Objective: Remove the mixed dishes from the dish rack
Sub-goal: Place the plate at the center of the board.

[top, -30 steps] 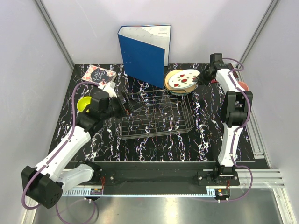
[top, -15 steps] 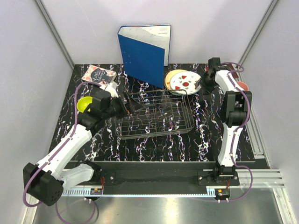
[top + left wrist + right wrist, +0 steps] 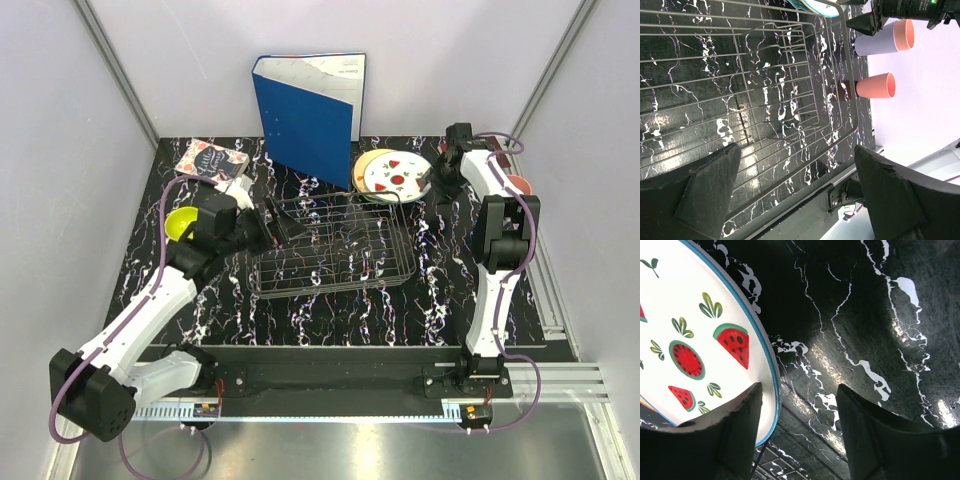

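The wire dish rack (image 3: 330,245) stands in the middle of the table with no dishes in it. Behind its far right corner the white plate with watermelon marks (image 3: 395,177) lies on a cream plate (image 3: 366,163). My right gripper (image 3: 437,180) is open just right of that plate. In the right wrist view the plate's blue rim (image 3: 771,370) runs past the left finger, and the gap of the right gripper (image 3: 799,390) shows that rim and tabletop. My left gripper (image 3: 280,225) hangs open over the rack's left end, and in its wrist view the left gripper (image 3: 796,165) holds nothing.
A blue binder (image 3: 310,115) stands at the back, with a small book (image 3: 210,158) to its left. A yellow-green bowl (image 3: 180,222) sits at the table's left edge. A pink cup (image 3: 876,85) and a lavender cup (image 3: 875,44) lie right of the rack.
My right gripper has opened and let go of the watermelon plate, which dropped from a tilted hold to lie flat on the cream plate. The left arm shifted only slightly.
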Tool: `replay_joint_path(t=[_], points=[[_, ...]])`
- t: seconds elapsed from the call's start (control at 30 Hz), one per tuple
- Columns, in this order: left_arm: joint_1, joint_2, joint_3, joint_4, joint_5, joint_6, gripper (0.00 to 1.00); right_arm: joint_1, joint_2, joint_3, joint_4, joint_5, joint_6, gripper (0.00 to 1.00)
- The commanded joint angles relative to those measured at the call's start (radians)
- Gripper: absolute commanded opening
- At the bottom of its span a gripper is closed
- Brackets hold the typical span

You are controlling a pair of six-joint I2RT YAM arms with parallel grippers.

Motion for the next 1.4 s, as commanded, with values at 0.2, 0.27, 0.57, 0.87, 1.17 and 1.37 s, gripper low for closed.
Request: replay_joint_path(t=[0.2, 0.27, 0.57, 0.87, 1.17, 1.37], points=[[-0.004, -0.022, -0.009, 0.036, 0.026, 0.004, 0.99, 0.012, -0.038, 0.031, -0.012, -0.021, -0.003, 0.39], [-0.003, -0.022, -0.010, 0.034, 0.027, 0.002, 0.99, 0.017, -0.038, 0.032, -0.009, -0.021, -0.001, 0.34], [-0.003, -0.019, -0.009, 0.034, 0.023, 0.002, 0.99, 0.023, -0.023, 0.057, 0.002, -0.021, 0.002, 0.14], [-0.003, -0.002, 0.001, 0.034, 0.023, 0.008, 0.99, 0.026, -0.015, 0.069, 0.025, -0.090, 0.015, 0.00], [-0.003, 0.024, 0.016, 0.034, 0.026, 0.016, 0.99, 0.028, -0.046, 0.006, 0.212, -0.277, 0.106, 0.00], [-0.003, 0.028, 0.017, 0.033, 0.020, 0.022, 0.99, 0.028, -0.023, 0.032, 0.227, -0.287, 0.114, 0.00]])
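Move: Just left of the right hand's parted fingers is the rim of the melon plate, its middle some 12 cm left and 4 cm ahead, about level with the hand. The stacked plates it overhangs centre about 15 cm left and 4 cm ahead, a touch lower. The dish rack's middle is roughly 31 cm left and 15 cm back; the red book, 11 cm right and 10 cm ahead. From the left hand the melon plate lies about 32 cm right, 18 cm ahead and 17 cm below. Shutting its fingers fully from about two-thirds open, the right hand first eases some 2 cm left and slightly forward and up. Then, with the closed fingertips against the melon plate's near right rim, it pushes on left and forward towards the middle of the stack, about 5 cm in all, the wrist rolling some 10 degrees so the tips swing left. ##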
